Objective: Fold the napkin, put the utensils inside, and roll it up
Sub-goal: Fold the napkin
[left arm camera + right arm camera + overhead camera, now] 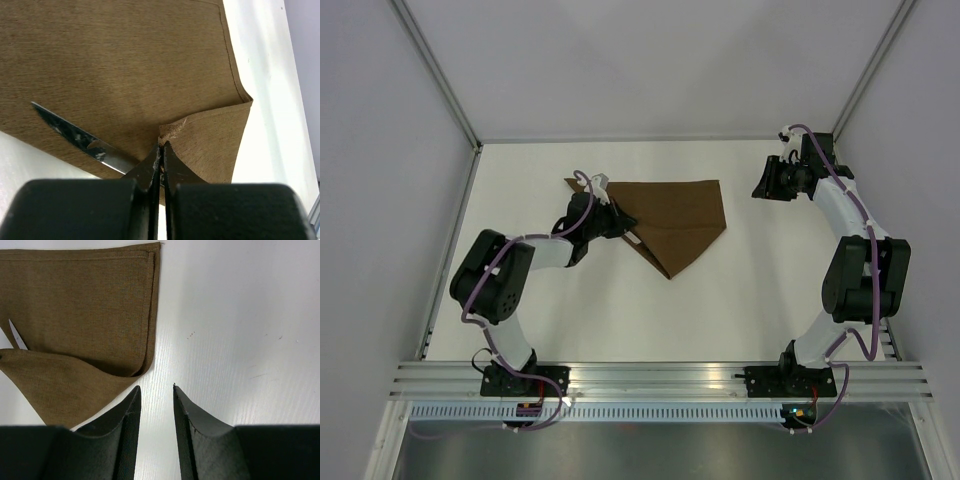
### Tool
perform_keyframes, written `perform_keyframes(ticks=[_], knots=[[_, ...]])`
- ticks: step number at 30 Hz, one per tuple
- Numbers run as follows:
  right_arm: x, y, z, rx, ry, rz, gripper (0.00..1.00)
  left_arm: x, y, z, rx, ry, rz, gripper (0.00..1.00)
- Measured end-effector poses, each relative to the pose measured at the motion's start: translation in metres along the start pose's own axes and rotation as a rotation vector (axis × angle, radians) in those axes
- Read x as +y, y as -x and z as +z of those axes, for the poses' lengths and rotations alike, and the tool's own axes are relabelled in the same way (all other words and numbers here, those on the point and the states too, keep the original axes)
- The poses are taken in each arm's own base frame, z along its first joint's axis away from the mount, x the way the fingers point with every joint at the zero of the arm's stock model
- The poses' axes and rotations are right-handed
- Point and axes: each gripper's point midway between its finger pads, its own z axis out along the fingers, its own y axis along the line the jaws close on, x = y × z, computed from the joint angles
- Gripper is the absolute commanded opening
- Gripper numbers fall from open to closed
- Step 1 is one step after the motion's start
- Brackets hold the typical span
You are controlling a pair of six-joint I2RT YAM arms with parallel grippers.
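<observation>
The dark brown napkin (678, 222) lies folded into a rough triangle in the middle of the white table. My left gripper (628, 226) sits at the napkin's left edge. In the left wrist view its jaws are shut (163, 145), pinching a raised flap of the napkin (210, 142). The knife (75, 134) lies on the cloth just left of the fingers, silver blade showing and handle hidden under them. My right gripper (767, 186) hovers over bare table to the right of the napkin (85, 305), open (156, 387) and holding nothing. A sliver of the knife blade (17, 337) peeks from a fold.
The white table (750, 290) extends around the cloth. An aluminium rail (660, 378) runs along the near edge between the arm bases. Pale enclosure walls and metal frame posts (440, 75) border the table at the back and sides.
</observation>
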Motion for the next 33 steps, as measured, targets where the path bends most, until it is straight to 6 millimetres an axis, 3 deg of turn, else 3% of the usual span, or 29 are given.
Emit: perform_keyframes(ticks=[10,33], knots=[[0.0,0.0,0.0,0.0,0.001,0.0,0.37,0.027,-0.011,0.006,0.05,0.019,-0.078,0.02],[-0.002,-0.004,0.004,0.014,0.0,0.005,0.37,0.049,0.001,0.013,0.048,0.002,-0.177,0.02]])
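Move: The left hand already holds the napkin's folded-over corner above the knife. The patch of napkin beside the blade, where the corner is headed, lies about 2 cm ahead, 3 cm left and 7 cm below; the knife's tip is some 4 cm ahead and 6 cm left, the napkin's far-left corner about 13 cm ahead and 17 cm left. From the idle right hand, that patch is roughly 32 cm left and 1 cm back, about 13 cm below. Keeping the corner pinched in its shut fingers, the left hand first sinks about 3 cm towards the napkin layer below, with a small drift left. Then it eases on forward and left towards the knife's tip, ending about 4 cm across the table from where it began and slightly lower still, while the wrist tips the fingers down by some 10 degrees. ##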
